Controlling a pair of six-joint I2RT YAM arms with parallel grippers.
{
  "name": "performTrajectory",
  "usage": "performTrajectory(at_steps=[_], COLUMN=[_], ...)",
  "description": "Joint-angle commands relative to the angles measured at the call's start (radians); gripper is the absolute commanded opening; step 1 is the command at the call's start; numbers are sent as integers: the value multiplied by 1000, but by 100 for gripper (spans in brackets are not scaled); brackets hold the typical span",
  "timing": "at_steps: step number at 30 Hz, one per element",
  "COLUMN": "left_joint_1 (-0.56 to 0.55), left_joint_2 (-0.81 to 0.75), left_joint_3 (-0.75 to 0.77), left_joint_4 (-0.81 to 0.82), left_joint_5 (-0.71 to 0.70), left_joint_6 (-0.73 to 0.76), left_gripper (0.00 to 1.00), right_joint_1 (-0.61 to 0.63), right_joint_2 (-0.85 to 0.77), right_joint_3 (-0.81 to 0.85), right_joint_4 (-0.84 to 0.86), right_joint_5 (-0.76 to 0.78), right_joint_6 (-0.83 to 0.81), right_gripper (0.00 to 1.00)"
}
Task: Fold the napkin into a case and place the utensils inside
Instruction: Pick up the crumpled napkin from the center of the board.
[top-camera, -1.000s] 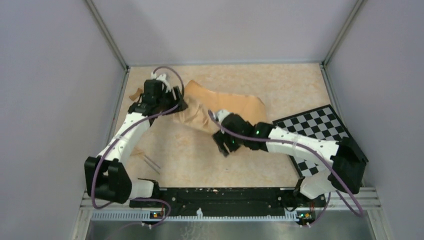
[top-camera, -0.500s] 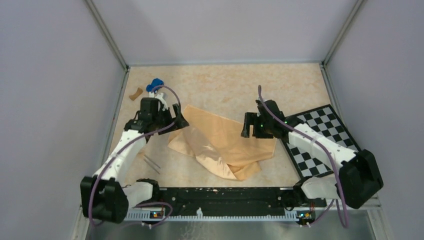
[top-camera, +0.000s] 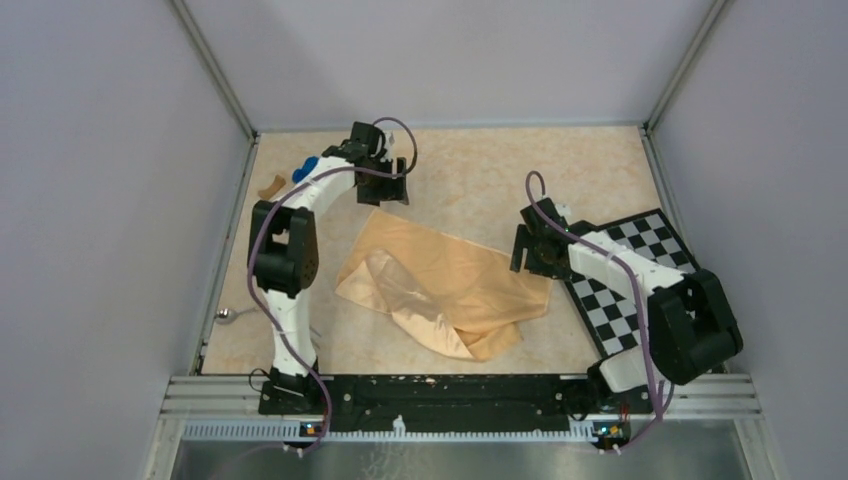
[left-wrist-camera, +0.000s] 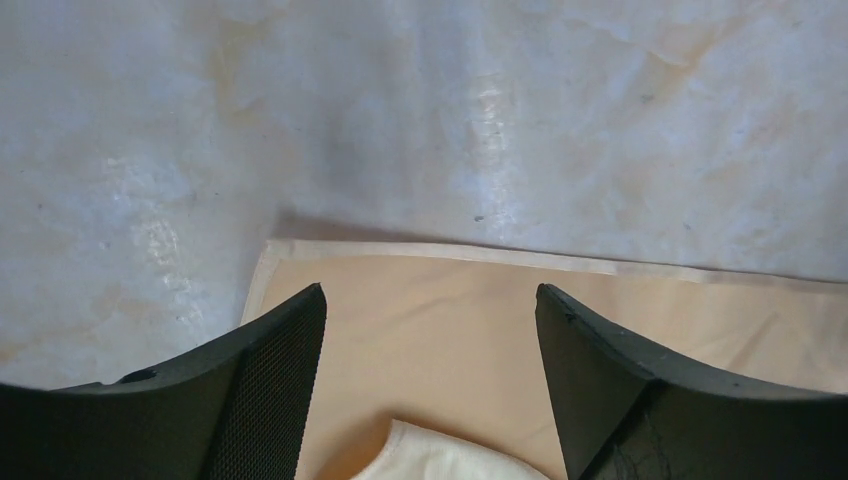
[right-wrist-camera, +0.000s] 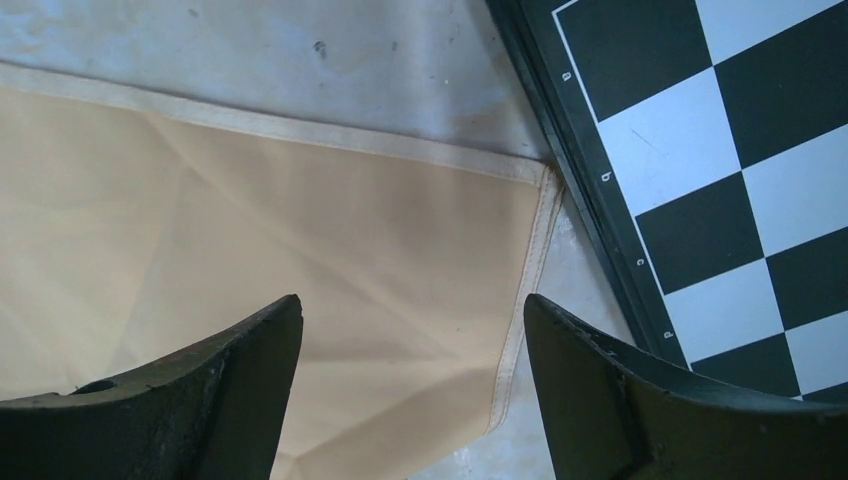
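Observation:
The tan-orange napkin (top-camera: 440, 285) lies loosely spread mid-table, with its near part rumpled and folded over. My left gripper (top-camera: 392, 186) hovers open above the napkin's far left corner (left-wrist-camera: 430, 330), nothing between its fingers (left-wrist-camera: 270, 370). My right gripper (top-camera: 530, 256) is open over the napkin's right corner (right-wrist-camera: 400, 230), whose hem (right-wrist-camera: 530, 250) runs between the jaws. No case is formed. The utensils are not in view where the left arm crosses the table.
The checkerboard (top-camera: 640, 270) lies right beside the napkin's right corner, its edge (right-wrist-camera: 590, 200) close to my right fingers. A blue toy car (top-camera: 305, 168) and a brown scrap (top-camera: 271, 186) sit far left. A small shiny grey thing (top-camera: 228, 315) lies by the left wall.
The napkin was pulled nearer and let go, and it now lies partly rumpled. My left gripper swung to the far corner. My right gripper moved well to the right and lower. Both opened.

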Motion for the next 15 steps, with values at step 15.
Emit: performTrajectory(at_steps=[15], left_joint_1=[5], left_joint_2=[121], left_joint_3=[27], left_joint_4=[-47], left_joint_5=[-155], left_joint_6=[61], left_gripper=[85], right_joint_1=[-79], right_joint_2=[167], right_joint_3=[3], right_joint_4=[121], right_joint_5=[-8], right_joint_6=[-77], right_gripper=[80])
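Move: The napkin lies spread below both my hands. Its far left corner is about 3 cm ahead and 3 cm left of my left hand, some 10 cm down; the blue car stands about 13 cm ahead and 15 left, the tan block 9 ahead and 21 left. From my right hand, the napkin's right corner is about 4 cm ahead, 4 cm right and 6 down, with the chessboard's middle level with that hand and some 17 cm right. I lower both open hands onto the napkin's two far corners. My left drops about 5 cm quickly, then almost stops sinking and eases 2 cm left towards its corner, its fingers tipping 10 degrees or so steeper and its left side rising. My right sinks more evenly, about 3.5 cm, sliding a little right towards the corner by the chessboard. Neither hand closes. ##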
